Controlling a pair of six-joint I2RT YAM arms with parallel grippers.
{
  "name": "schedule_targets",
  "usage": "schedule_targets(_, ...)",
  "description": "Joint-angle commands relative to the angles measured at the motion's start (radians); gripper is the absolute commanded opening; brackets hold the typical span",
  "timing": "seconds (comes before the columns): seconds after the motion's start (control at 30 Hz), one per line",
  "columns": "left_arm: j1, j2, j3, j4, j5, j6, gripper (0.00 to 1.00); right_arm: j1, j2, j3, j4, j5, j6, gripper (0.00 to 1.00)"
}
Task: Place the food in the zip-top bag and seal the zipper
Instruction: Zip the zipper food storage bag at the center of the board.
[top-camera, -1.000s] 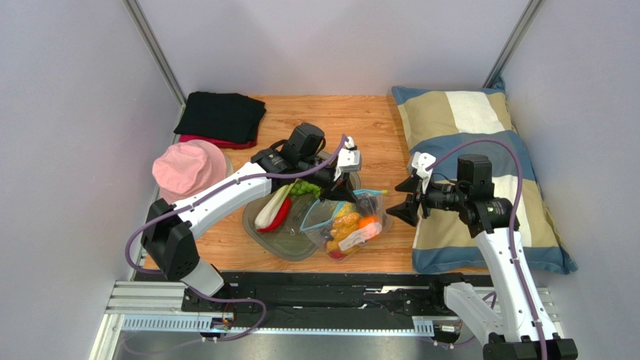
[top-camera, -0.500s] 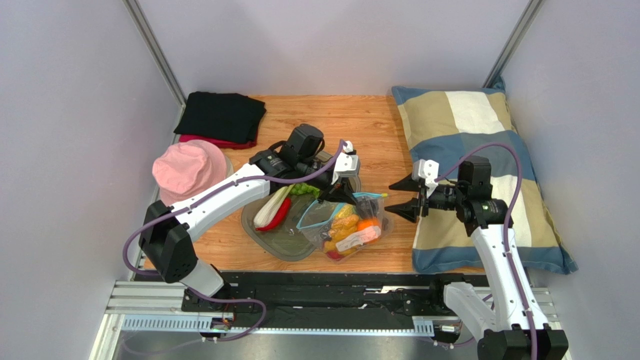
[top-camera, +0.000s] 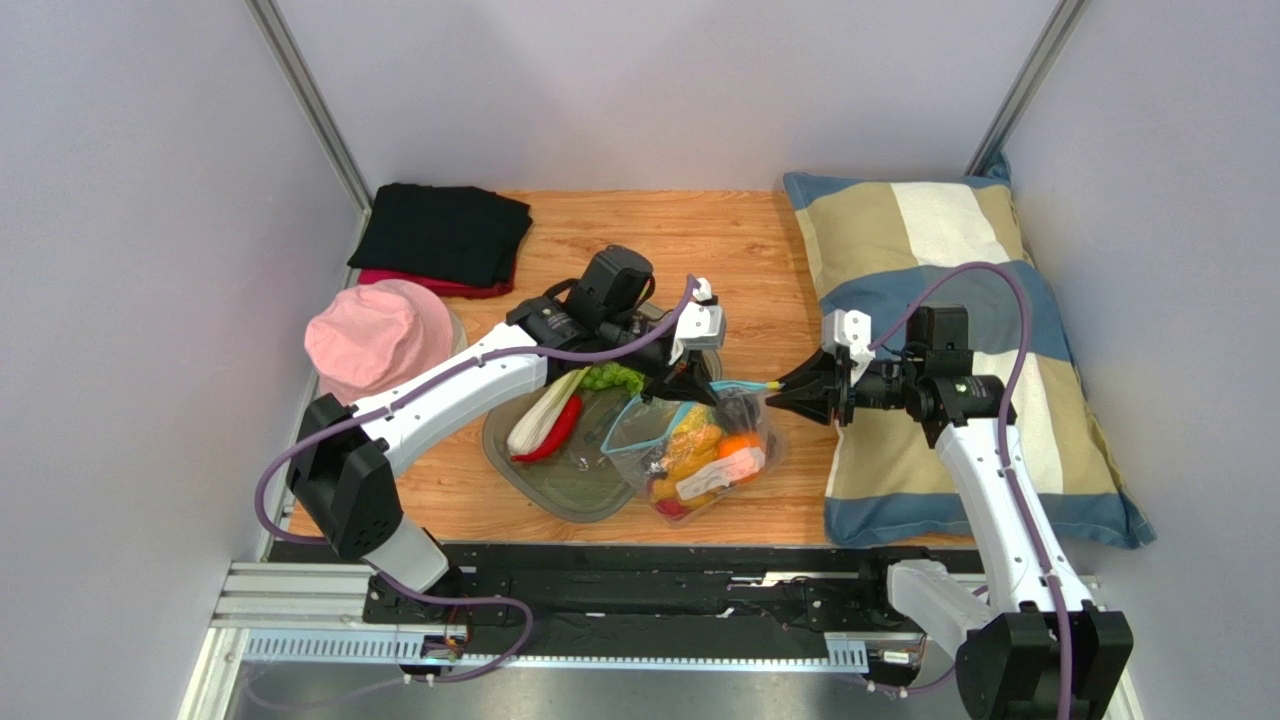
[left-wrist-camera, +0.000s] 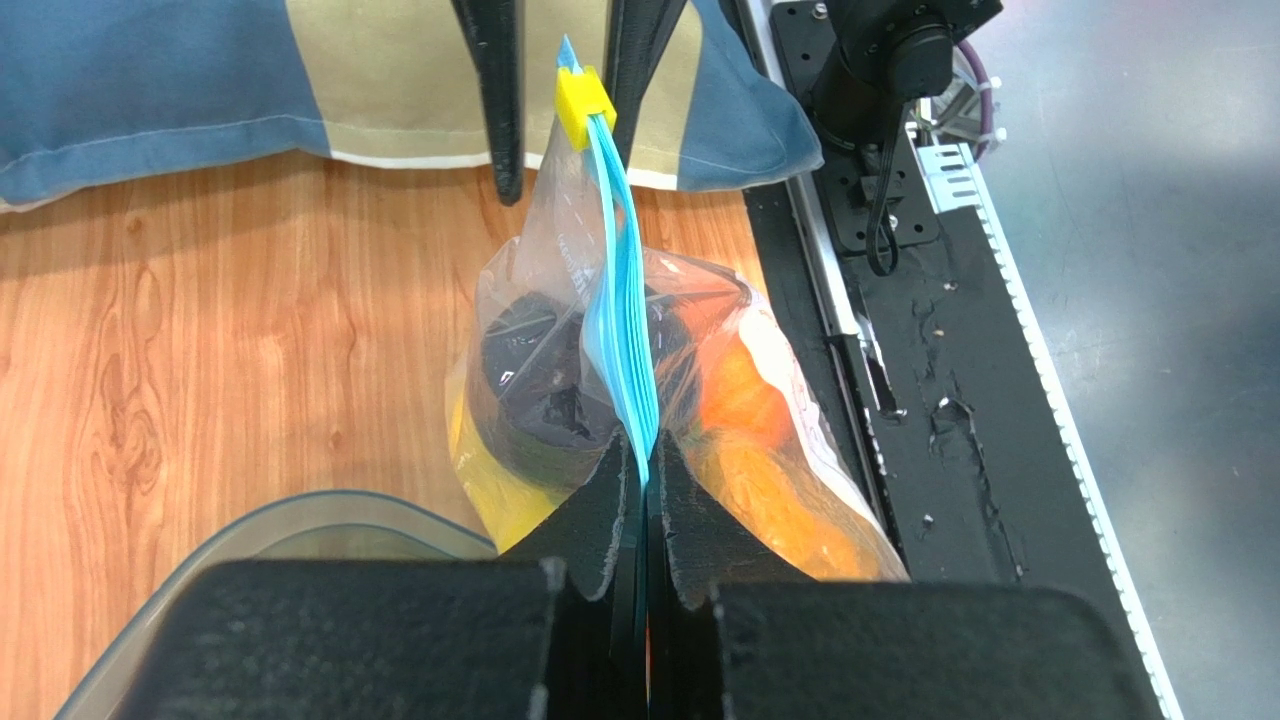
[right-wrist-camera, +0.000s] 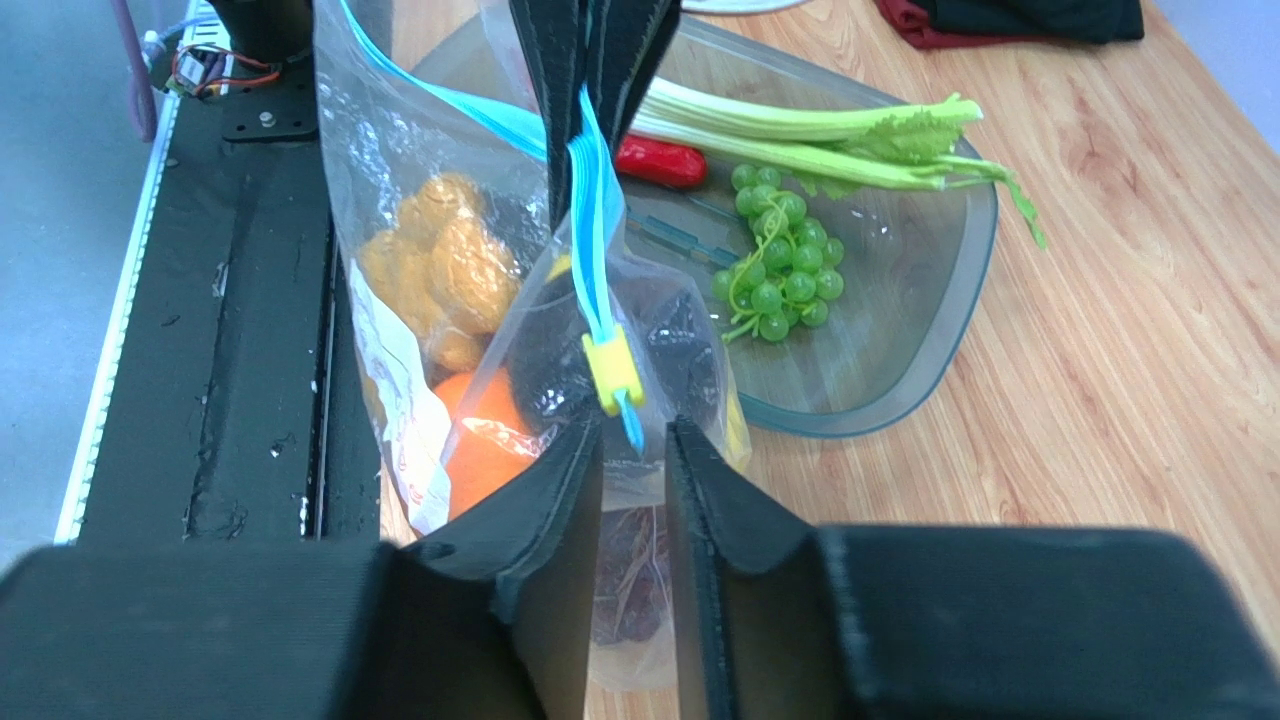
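The zip-top bag (top-camera: 699, 458) stands on the wood, holding orange (right-wrist-camera: 481, 435), yellow (right-wrist-camera: 436, 263) and dark food. My left gripper (top-camera: 688, 387) is shut on the blue zipper (left-wrist-camera: 616, 270) partway along it. The zipper's yellow slider (right-wrist-camera: 613, 372) sits at the far end. My right gripper (top-camera: 781, 398) is open, its jaws a narrow gap apart, one on each side of the bag's corner just below the slider (right-wrist-camera: 634, 428). Celery (right-wrist-camera: 796, 128), red chili (right-wrist-camera: 661, 161) and green grapes (right-wrist-camera: 774, 263) lie in the clear grey tray (right-wrist-camera: 902, 405).
A striped pillow (top-camera: 962, 345) lies on the right under the right arm. A pink hat (top-camera: 376, 338) and folded black cloth (top-camera: 443, 233) sit at the back left. The black rail (top-camera: 676, 578) runs along the front edge, close to the bag.
My right gripper has moved left to the bag's slider end and its jaws have narrowed. The left gripper has kept its hold on the zipper.
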Motion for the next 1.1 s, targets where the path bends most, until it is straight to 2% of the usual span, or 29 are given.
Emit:
schedule_targets(0.0,-0.010,-0.007,0.055,0.077,0.033,0.000,0.00,0.000,-0.010,0.051,-0.050,-0.061,-0.085,0.22)
schedule_targets(0.1,-0.011,-0.006,0.051,0.075,0.033,-0.001,0.00,-0.002,-0.007,0.056,-0.052,-0.067,-0.084,0.16)
schedule_targets(0.13,-0.013,-0.006,0.051,0.075,0.028,-0.003,0.00,-0.002,-0.005,0.057,-0.052,-0.068,-0.084,0.04)
schedule_targets(0.17,-0.013,-0.006,0.053,0.072,0.023,-0.004,0.02,0.000,-0.005,0.059,-0.053,-0.067,-0.079,0.00)
schedule_targets(0.23,-0.013,-0.007,0.064,0.063,0.002,-0.008,0.08,-0.002,-0.007,0.062,-0.056,-0.056,-0.076,0.00)
schedule_targets(0.27,-0.013,-0.018,0.068,0.062,-0.013,-0.014,0.21,-0.002,-0.010,0.062,-0.056,-0.053,-0.071,0.00)
schedule_targets(0.33,-0.013,-0.033,0.093,0.077,-0.065,-0.049,0.35,-0.002,-0.021,0.062,-0.059,-0.045,-0.071,0.00)
schedule_targets(0.37,-0.017,-0.047,0.100,0.100,-0.093,-0.078,0.46,0.000,-0.025,0.062,-0.061,-0.045,-0.070,0.00)
schedule_targets(0.4,-0.022,-0.052,0.120,0.141,-0.130,-0.107,0.49,0.001,-0.031,0.062,-0.061,-0.045,-0.070,0.00)
schedule_targets(0.47,-0.062,-0.046,0.148,0.140,-0.200,-0.104,0.50,-0.002,-0.036,0.062,-0.059,-0.047,-0.067,0.00)
schedule_targets(0.63,-0.137,-0.013,0.191,0.117,-0.268,-0.021,0.49,-0.002,-0.031,0.085,-0.068,-0.016,-0.041,0.00)
schedule_targets(0.87,-0.178,0.060,0.251,0.086,-0.294,0.008,0.52,-0.002,-0.057,0.083,-0.073,-0.004,-0.030,0.00)
schedule_targets(1.07,-0.188,0.098,0.272,0.059,-0.305,-0.001,0.49,-0.002,-0.064,0.087,-0.073,0.007,-0.018,0.00)
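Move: The yellow slider at the zipper's outer end lies about 7 cm right of the left hand, 1 cm forward and nearly level; the left fingers hold the zipper strip. From the right hand, half open at the strip's tail, the slider is some 2 cm left and level. The food-filled bag body sits about 9 cm back, 1 cm left and 8 cm below the left hand; the green grapes, 13 cm left, 4 cm forward, 14 cm below. The right fingers close on the strip's tail just past the slider and keep that pinch, easing up and back only a little. The left fingers then let go of the strip, open about halfway, rise some 7 cm and swing about 7 cm right above the zipper to the slider, tilting roughly 15 degrees and starting to sink at the end. ##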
